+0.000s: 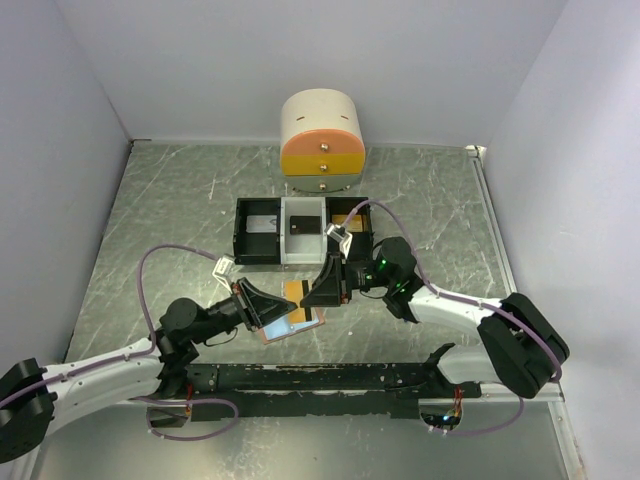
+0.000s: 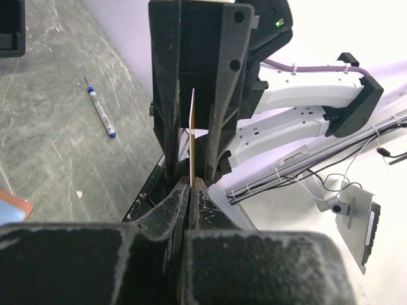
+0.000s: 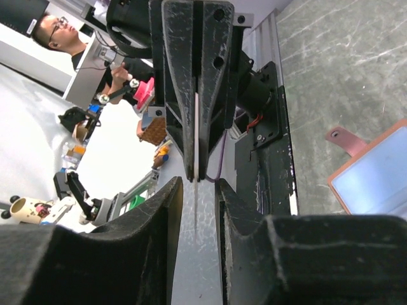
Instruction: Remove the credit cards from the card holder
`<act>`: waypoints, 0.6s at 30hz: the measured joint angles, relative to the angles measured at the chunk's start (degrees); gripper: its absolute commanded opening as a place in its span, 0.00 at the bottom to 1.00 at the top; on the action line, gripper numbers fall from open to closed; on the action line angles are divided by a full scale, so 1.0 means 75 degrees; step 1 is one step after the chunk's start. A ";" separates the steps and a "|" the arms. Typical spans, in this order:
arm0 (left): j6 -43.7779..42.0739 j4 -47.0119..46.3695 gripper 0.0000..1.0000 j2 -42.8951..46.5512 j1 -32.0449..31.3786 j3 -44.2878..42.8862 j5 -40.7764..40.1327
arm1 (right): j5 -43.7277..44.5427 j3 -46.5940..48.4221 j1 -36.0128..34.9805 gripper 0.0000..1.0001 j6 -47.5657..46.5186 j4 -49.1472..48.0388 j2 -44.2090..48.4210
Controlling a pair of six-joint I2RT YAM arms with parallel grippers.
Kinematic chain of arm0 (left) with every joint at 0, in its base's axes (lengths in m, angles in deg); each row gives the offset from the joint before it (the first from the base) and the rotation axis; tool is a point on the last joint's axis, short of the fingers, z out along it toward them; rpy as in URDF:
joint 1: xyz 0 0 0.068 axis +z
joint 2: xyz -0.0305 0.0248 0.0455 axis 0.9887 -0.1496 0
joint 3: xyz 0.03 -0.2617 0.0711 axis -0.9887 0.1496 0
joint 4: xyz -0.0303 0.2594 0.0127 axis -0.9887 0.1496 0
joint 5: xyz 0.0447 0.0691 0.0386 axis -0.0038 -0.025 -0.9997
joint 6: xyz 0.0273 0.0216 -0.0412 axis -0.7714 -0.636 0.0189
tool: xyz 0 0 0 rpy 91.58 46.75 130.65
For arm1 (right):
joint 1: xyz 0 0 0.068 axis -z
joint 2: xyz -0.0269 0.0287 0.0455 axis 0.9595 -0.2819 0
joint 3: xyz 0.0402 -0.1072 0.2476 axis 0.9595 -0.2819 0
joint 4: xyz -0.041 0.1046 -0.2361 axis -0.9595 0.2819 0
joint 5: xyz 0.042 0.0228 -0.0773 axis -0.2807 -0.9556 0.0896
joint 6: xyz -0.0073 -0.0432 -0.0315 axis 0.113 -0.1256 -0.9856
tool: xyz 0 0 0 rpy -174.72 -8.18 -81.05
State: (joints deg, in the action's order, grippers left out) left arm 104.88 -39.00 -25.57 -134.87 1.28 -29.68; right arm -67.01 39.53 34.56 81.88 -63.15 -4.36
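My left gripper [image 2: 191, 184] is shut on the edge of a thin orange-gold credit card [image 2: 193, 127], which it holds flat above the table. In the top view that card [image 1: 294, 291] bridges the two grippers. My right gripper [image 3: 198, 184] faces the left one, and its jaws straddle the card's far edge [image 3: 195, 197] with a gap on each side. The card holder [image 1: 292, 326], tan with light blue lining, lies open on the table beneath both grippers. It also appears at the right of the right wrist view [image 3: 381, 181]. Other credit cards are in the trays behind the grippers.
A black-and-white row of compartment trays [image 1: 300, 232] stands just behind the grippers. A round cream and orange drawer box [image 1: 322, 145] is at the back wall. A slim blue-white pen [image 2: 100, 107] lies on the table. The arms' base rail [image 1: 320, 378] runs along the near edge.
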 measured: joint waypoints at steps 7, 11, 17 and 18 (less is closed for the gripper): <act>-0.0026 0.0184 0.07 0.0373 0.0000 0.0000 -0.0023 | 0.0000 -0.0146 -0.0006 0.08 0.0064 -0.0102 0.0000; -0.0038 0.0283 0.07 0.0466 0.0000 0.0000 -0.0070 | -0.0064 -0.0152 -0.0009 0.00 0.0224 -0.0367 -0.0003; -0.0035 0.0280 0.16 0.0452 0.0003 0.0000 -0.0070 | -0.0119 -0.0152 -0.0003 0.00 0.0385 -0.0586 -0.0105; -0.0032 0.0280 0.21 0.0443 0.0003 0.0000 -0.0076 | -0.0119 -0.0152 0.0000 0.00 0.0388 -0.0595 -0.0105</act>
State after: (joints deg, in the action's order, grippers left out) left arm 104.64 -36.90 -22.25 -134.85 1.28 -30.24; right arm -67.90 38.39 34.56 84.79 -67.61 -5.14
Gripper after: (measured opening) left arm 0.105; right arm 0.009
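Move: The orange credit card, already pinched by the left hand, has its middle about 1 cm ahead and 1 cm to the right of that hand, level with it. From the right hand, the card's middle is about 1 cm ahead and 2 cm left, between its still-open fingers. The card holder lies open roughly 14 cm below the right hand, 1 cm back and 3 cm left; the white tray is some 23 cm ahead of that hand, 2 cm left and 14 cm down. The right fingers shut from about a quarter open and pinch the card by its right-hand part, opposite the left hand's grip. That hand barely travels, easing back about half a centimetre. The left hand rises a little under 1 cm, still pinching the card, and its grip only begins to slacken at the end. ##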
